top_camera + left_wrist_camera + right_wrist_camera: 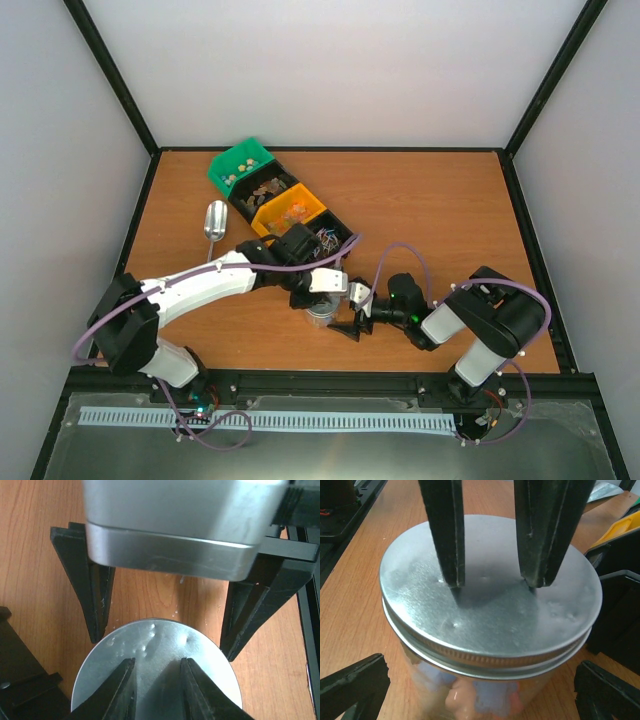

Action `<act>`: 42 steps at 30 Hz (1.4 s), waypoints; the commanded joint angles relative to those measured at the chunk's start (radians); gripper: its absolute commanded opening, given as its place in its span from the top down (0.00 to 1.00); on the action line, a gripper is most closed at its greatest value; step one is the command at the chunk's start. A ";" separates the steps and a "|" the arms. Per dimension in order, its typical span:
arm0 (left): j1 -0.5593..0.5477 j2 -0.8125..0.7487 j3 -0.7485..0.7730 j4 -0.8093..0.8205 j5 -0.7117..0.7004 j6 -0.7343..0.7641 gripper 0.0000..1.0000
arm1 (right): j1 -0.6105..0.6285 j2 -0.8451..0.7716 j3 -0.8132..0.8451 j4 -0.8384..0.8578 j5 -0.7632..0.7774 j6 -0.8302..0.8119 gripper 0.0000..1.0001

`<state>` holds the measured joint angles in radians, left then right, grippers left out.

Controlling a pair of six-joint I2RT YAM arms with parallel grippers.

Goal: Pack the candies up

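A clear jar [485, 695] with a round silver lid [485, 615] stands on the table at the front centre, and pink and blue candies [470, 707] show through its wall. My left gripper [158, 662] points down on the lid [155, 645]. Its fingertips [452, 580] rest on the metal a small gap apart, with nothing between them. My right gripper [481, 664] stands wide open, one finger on each side of the jar, and a gap shows on both sides. In the top view, more candies lie in the bins [290, 210] behind the jar [322, 312].
A row of bins runs diagonally at the back left: green [240, 165], black [268, 190], orange, and another black one [325, 238]. A silver metal scoop [215, 220] lies left of them. Black frame rails [330, 150] edge the wooden table [440, 210].
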<state>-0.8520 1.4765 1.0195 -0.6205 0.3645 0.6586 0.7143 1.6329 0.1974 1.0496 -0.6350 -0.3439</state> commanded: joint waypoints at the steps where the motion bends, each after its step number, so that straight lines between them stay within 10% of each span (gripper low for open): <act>1: -0.013 0.017 -0.061 -0.075 -0.044 0.090 0.74 | 0.004 -0.002 0.011 0.034 0.013 -0.009 0.00; 28: 0.091 -0.036 0.000 -0.181 -0.012 0.045 0.69 | 0.004 0.048 0.072 0.023 -0.034 0.013 0.00; 35: 0.091 -0.133 0.012 -0.150 0.046 -0.043 0.16 | 0.007 0.067 0.097 0.020 -0.044 0.033 0.00; 42: 0.020 -0.182 -0.068 -0.023 -0.009 -0.113 0.15 | 0.025 0.087 0.123 0.020 -0.031 0.046 0.00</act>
<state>-0.7795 1.3354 0.9993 -0.7319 0.3740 0.5919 0.7212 1.7000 0.2977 1.0428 -0.6697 -0.3054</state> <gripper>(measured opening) 0.866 0.999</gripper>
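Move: The lid on the candy jar is right under your nearly shut left fingertips, about 1 cm below the hand point. From there the front black bin lies roughly 18 cm ahead, 1 cm to the right and 8 cm lower, with the yellow bin some 27 cm ahead, 8 cm left and as low. For the wide-open right gripper, the lid is about 5 cm left, 1 cm ahead and 4 cm higher; the front black bin is about 18 cm ahead, 4 cm left and 3 cm lower. Lift the left fingertips a little off the lid's middle, carry them about 4 cm left to its left edge and sink back to the same height. There spread the fingers wide and rise some 2.5 cm. Meanwhile ease the open right gripper about 2 cm left and a little forward, so its fingers come farther around the jar beneath the lid. ##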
